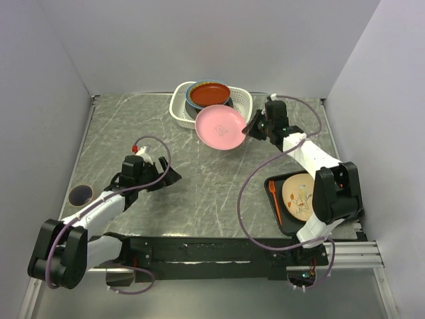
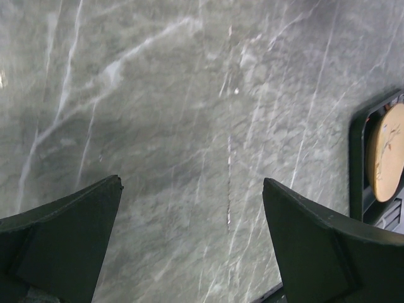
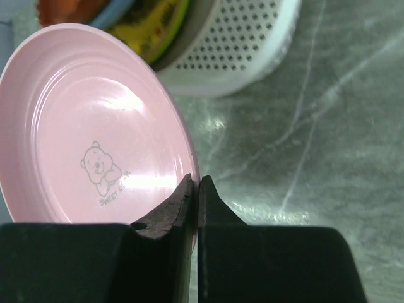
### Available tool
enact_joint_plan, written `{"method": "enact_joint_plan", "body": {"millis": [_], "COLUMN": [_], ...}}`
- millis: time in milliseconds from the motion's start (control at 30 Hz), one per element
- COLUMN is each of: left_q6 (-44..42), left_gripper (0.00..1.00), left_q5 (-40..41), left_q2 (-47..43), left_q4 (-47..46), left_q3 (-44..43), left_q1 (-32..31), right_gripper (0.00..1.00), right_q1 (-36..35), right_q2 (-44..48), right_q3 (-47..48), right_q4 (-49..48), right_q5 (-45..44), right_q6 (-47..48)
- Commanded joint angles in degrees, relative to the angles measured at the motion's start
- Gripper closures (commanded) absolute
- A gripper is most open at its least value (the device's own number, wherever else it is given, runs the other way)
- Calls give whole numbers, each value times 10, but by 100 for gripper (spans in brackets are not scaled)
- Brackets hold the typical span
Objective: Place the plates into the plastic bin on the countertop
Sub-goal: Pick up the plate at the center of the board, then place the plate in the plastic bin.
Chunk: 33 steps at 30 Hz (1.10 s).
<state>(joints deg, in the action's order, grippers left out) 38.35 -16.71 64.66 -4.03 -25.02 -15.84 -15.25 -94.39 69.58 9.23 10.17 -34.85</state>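
Note:
My right gripper (image 1: 252, 127) (image 3: 196, 184) is shut on the rim of a pink plate (image 1: 221, 127) (image 3: 88, 126) with a bear print, holding it tilted in the air just in front of the white plastic bin (image 1: 181, 106) (image 3: 243, 44). The bin holds stacked plates, a red one (image 1: 208, 95) on top, with blue and lime green edges (image 3: 154, 22) below. A cream plate (image 1: 299, 196) (image 2: 386, 151) lies on the black tray. My left gripper (image 1: 174, 178) (image 2: 192, 189) hangs open over bare countertop (image 1: 199, 186) (image 2: 202, 113), nothing between its fingers.
The black tray (image 1: 273, 206) at the right near edge also carries an orange fork (image 1: 275, 199). A small dark round coaster (image 1: 81, 194) lies at the left edge. Grey walls close in the countertop on three sides.

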Motion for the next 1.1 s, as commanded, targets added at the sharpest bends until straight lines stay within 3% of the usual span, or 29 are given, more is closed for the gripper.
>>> {"method": "enact_joint_plan", "body": {"millis": [0,600,1067], "left_q6": [-5,12,17], "left_gripper": [1,1,1], "left_q5": [-12,-12,-24], "left_q2": [-9,10,35], "left_q4": [-34,-59,-87], "left_q3": [14,30,41], "left_q1": [1,2,2], "right_gripper": [100,100,100], "right_q1": [-1,-1,18], "right_q2": [-16,-142,-294], "right_q3": [70,310,544], "right_q4": [2,70,125], "right_q5": [6,15,49], "right_q6": [-1,-7,-30]}}
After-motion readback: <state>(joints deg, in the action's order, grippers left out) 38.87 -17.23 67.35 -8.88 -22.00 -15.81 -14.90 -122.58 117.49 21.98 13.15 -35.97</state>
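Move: The right hand already pinches the pink plate by its right rim. The middle of the plastic bin lies about 17 cm ahead of that hand, 12 cm to its left and 10 cm below. In the bin, the red-brown plate on top of the stack is roughly 20 cm ahead, 12 cm left and 7 cm down, while the yellow plate's middle is some 15 cm ahead, 11 cm left and 10 cm down. From the left hand the bin is about 29 cm ahead, 13 cm right, slightly lower. Forward and upward together, drifting a little left, the right hand carries the pink plate towards the bin and over its near side, about 13 cm out and 7 cm up. The climb ends in the last third, where the hand runs on forward almost level. The fingers keep their pinch on the rim, and the wrist tips up only slightly. ##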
